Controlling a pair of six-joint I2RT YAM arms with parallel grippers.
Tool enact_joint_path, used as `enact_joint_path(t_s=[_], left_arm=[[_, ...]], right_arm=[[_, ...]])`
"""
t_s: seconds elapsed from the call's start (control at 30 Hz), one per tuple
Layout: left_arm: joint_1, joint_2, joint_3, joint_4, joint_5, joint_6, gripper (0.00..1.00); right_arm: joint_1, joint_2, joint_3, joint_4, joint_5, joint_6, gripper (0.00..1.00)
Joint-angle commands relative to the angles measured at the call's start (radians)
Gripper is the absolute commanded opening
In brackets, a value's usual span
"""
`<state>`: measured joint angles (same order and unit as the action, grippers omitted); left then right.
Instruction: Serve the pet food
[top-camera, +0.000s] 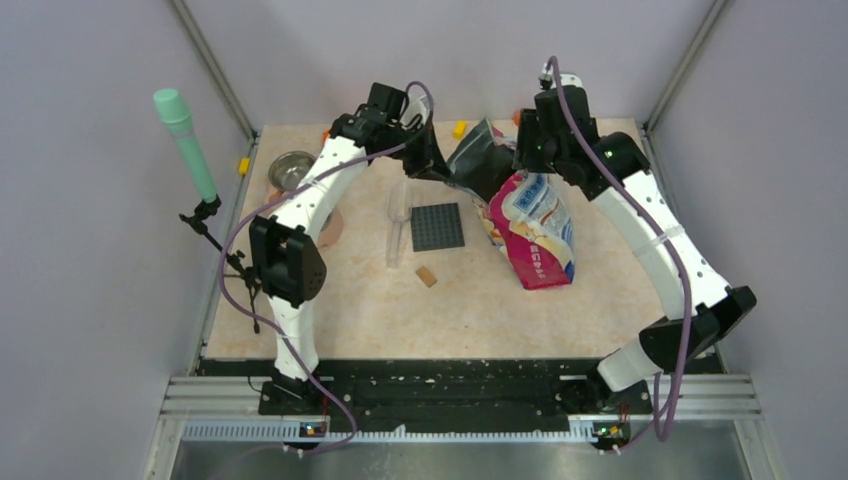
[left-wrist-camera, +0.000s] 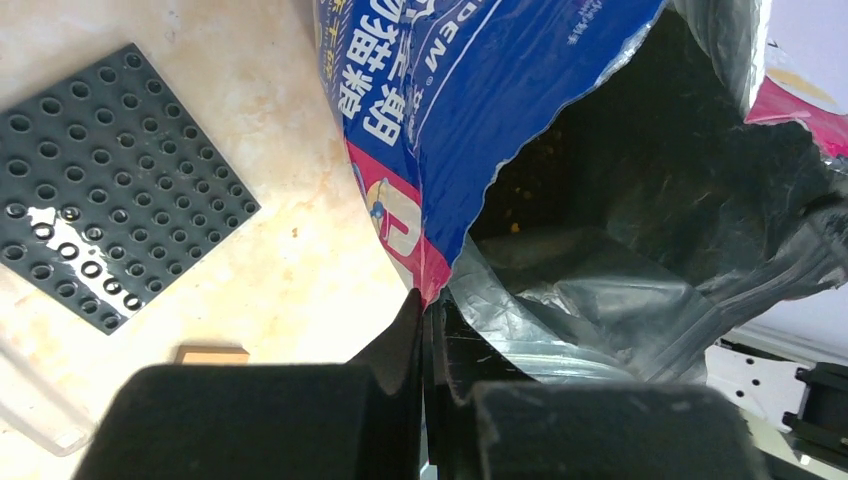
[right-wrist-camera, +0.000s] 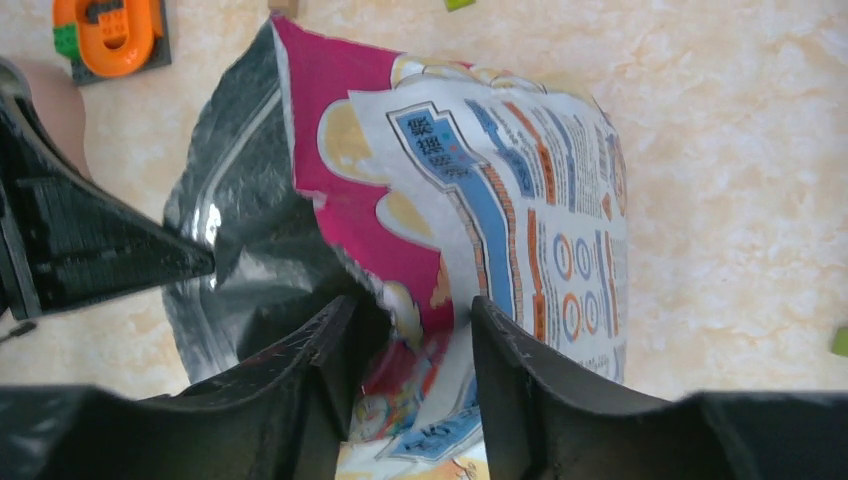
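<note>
The pink-and-blue cat food bag (top-camera: 535, 228) lies at the back right of the table with its torn mouth facing the back left. My left gripper (top-camera: 446, 168) is shut on the bag's torn left edge (left-wrist-camera: 425, 285) and holds the mouth open. The bag's dark foil inside (left-wrist-camera: 640, 200) shows only a few brown specks; kibble is not clearly visible. My right gripper (right-wrist-camera: 415, 335) is open above the bag's torn mouth. The left gripper also shows in the right wrist view (right-wrist-camera: 110, 255).
A dark grey studded plate (top-camera: 437, 227) lies left of the bag, with a clear plastic scoop (top-camera: 397, 222) beside it and a small tan block (top-camera: 427, 276) in front. A metal bowl (top-camera: 292, 170) stands at the back left. An orange toy (right-wrist-camera: 108, 28) lies behind the bag.
</note>
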<state>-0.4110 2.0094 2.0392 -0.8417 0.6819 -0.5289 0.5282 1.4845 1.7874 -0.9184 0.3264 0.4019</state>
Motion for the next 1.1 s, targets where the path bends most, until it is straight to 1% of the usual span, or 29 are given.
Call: enact_joint_path(t_s=[0.0, 0.03, 0.07, 0.27, 0.37, 0.47, 0.53, 0.6, 0.73, 0.87, 0.93, 1.07], left_arm=[[-0.002, -0.063, -0.001, -0.036, -0.024, 0.056, 0.0], [-0.002, -0.064, 0.004, -0.026, -0.017, 0.049, 0.0], [-0.002, -0.063, 0.008, -0.02, -0.007, 0.043, 0.0], [-0.002, -0.068, 0.039, 0.0, 0.006, 0.026, 0.0], [-0.002, -0.064, 0.053, -0.001, 0.005, 0.024, 0.0], [-0.002, -0.06, 0.053, 0.001, 0.012, 0.02, 0.0], [-0.002, -0.059, 0.053, 0.001, 0.015, 0.018, 0.0], [-0.003, -0.06, 0.053, 0.005, 0.019, 0.017, 0.0], [-0.003, -0.061, 0.053, 0.015, 0.023, 0.012, 0.0], [-0.003, -0.059, 0.053, 0.011, 0.023, 0.012, 0.0], [-0.003, -0.06, 0.052, 0.007, 0.022, 0.015, 0.0], [-0.003, -0.075, 0.032, 0.003, 0.012, 0.014, 0.0]], right_arm=[[0.01, 0.088, 0.152, -0.058, 0.062, -0.04, 0.5], [0.017, 0.109, 0.18, -0.076, 0.077, -0.054, 0.56], [0.024, 0.129, 0.206, -0.093, 0.088, -0.065, 0.58], [0.056, 0.231, 0.324, -0.186, 0.159, -0.123, 0.62], [0.059, 0.256, 0.348, -0.216, 0.198, -0.155, 0.68], [0.059, 0.269, 0.356, -0.221, 0.216, -0.203, 0.69], [0.059, 0.271, 0.354, -0.201, 0.185, -0.258, 0.71], [0.059, 0.284, 0.354, -0.186, 0.189, -0.288, 0.75], [0.059, 0.338, 0.347, -0.123, 0.237, -0.327, 0.77], [0.05, 0.365, 0.312, 0.029, 0.344, -0.34, 0.77], [0.02, 0.392, 0.361, 0.035, 0.4, -0.308, 0.77], [-0.056, 0.445, 0.484, -0.017, 0.368, -0.262, 0.78]])
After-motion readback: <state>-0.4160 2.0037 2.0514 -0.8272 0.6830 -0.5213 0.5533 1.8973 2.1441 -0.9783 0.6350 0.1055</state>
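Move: Just ahead of the half-open right fingers, about 4 cm forward, 1 cm left and 4 cm below, is the middle of the food bag's right rim. The bag corner in the left fingers is some 13 cm left of the right hand, 3 cm farther out and 8 cm lower. The studded mat lies 17 cm left, 2 cm back and 33 cm below. For the left hand, the right rim is about 12 cm to its right, level in reach, 4 cm higher. Spreading its fingers from under half to about three-quarters open, the right hand pushes forward about 9 cm in two stages, sinking some 3 cm and rolling about 25 degrees, left side down, so that the left finger comes over the mouth and the right one outside the pink rim. The left hand keeps its pinch on the bag's corner, almost still. ##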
